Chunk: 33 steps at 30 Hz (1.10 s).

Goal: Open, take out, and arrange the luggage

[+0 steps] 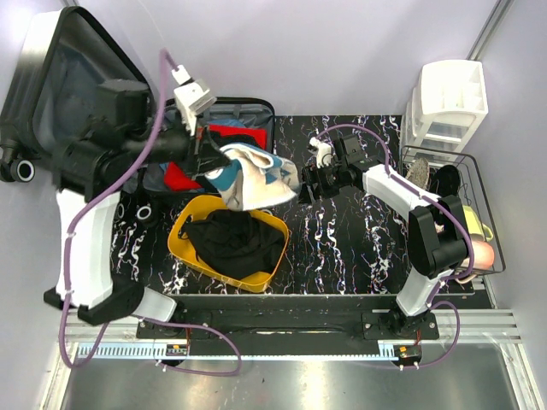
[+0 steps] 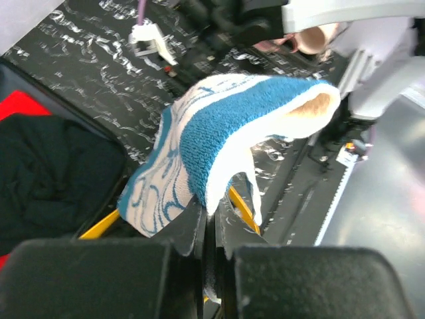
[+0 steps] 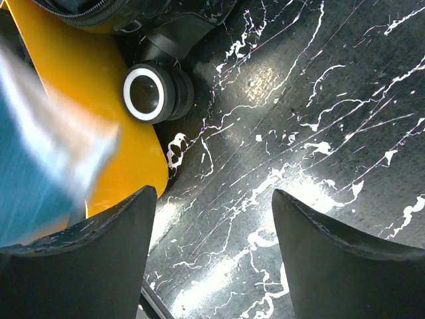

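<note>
The luggage [image 1: 64,81] lies open at the back left, its lid raised and its base [image 1: 244,120] holding red and dark clothes. One of its wheels [image 3: 149,92] shows in the right wrist view. My left gripper [image 1: 209,155] is shut on a white and blue towel [image 1: 256,179], which hangs in the air above the yellow bin's far edge. In the left wrist view the jaws of the left gripper [image 2: 211,219] pinch the towel [image 2: 232,126]. My right gripper [image 1: 299,184] hovers open just right of the towel. Nothing lies between the right gripper's [image 3: 216,206] fingers, only the marbled table below.
A yellow bin [image 1: 184,243] with a black garment [image 1: 235,243] stands in front of the suitcase. Its wall [image 3: 86,113] is close to my right gripper's left finger. A white organizer [image 1: 449,102] stands at the back right, with a wire basket [image 1: 483,218] of items in front of it.
</note>
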Each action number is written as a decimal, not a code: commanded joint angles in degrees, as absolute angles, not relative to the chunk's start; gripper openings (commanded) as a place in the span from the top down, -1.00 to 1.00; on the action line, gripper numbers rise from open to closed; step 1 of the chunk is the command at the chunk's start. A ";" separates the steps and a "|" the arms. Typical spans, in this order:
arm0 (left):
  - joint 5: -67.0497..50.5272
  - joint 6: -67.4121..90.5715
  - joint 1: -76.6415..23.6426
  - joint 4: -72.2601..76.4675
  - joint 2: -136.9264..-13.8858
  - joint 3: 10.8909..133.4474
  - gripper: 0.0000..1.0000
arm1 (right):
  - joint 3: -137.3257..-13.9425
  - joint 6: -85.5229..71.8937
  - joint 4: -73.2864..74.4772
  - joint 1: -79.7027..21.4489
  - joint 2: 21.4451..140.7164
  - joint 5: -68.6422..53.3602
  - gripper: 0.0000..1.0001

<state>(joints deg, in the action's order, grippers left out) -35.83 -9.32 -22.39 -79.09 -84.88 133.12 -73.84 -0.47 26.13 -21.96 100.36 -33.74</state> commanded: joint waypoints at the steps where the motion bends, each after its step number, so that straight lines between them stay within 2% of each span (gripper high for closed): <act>1: -46.48 -3.96 -19.87 -82.79 -78.76 132.89 1.00 | -74.62 1.58 27.16 -21.53 97.30 -35.16 -0.58; 8: -60.02 2.54 -6.96 -84.82 -71.29 116.76 1.00 | -74.27 1.93 28.92 -21.62 96.42 -34.98 -0.57; 9: -57.77 3.24 -4.25 -84.73 -68.84 108.89 1.00 | -74.53 2.02 29.09 -21.53 96.33 -35.07 -0.57; 11: -54.07 4.48 -2.99 -83.94 -67.16 102.86 1.00 | -74.88 2.20 29.36 -21.53 96.50 -34.89 -0.57; 12: -48.48 5.70 -2.90 -82.98 -66.19 97.35 1.00 | -75.23 2.20 29.36 -21.53 96.59 -34.89 -0.57; 15: -39.59 9.48 -0.19 -78.59 -65.74 90.99 1.00 | -76.28 1.76 29.36 -21.53 97.73 -35.59 -0.57; 22: -19.01 13.27 1.40 -74.09 -70.57 91.67 1.00 | -76.91 1.76 29.36 -21.62 98.35 -36.04 -0.57; 29: -3.45 10.55 2.89 -74.36 -76.19 86.06 1.00 | -75.32 2.99 29.53 -21.62 95.63 -37.88 -0.59; 31: -2.46 10.02 3.25 -74.09 -76.81 85.69 1.00 | -75.06 3.34 29.53 -21.53 94.49 -38.41 -0.60; 33: -6.83 9.23 3.08 -73.92 -77.08 87.27 1.00 | -74.62 3.43 29.53 -21.62 93.87 -39.11 -0.60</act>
<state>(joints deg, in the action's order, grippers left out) -9.91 10.11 2.57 -75.53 -77.10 85.76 -74.63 2.04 29.87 -21.89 98.45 -36.29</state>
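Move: The left hand, high up and pinching the striped towel by one end, has the yellow bin it is being taken to some 38 cm below, about 3 cm back and 2 cm to the left; the black clothes fill that bin. The suitcase's packed half lies roughly 18 cm ahead, 5 cm left and 38 cm down, and a suitcase wheel 4 cm ahead, 23 cm left and 42 cm down. From the idle right hand the bin is about 15 cm back, 21 cm left and 6 cm lower. Keeping its pinch on the towel's end, the left hand first flicks back about 6 cm and slightly up, then swings forward again and sinks fast while sweeping left, finishing some 23 cm lower and 17 cm farther left, above the bin's left end. Meanwhile the wrist turns counter-clockwise by about 55 degrees and tips down some 40, so the fingers go from slanting off to the right to pointing steeply down, trailing the towel rightward across the bin, its loose part now laid over the black clothes. ##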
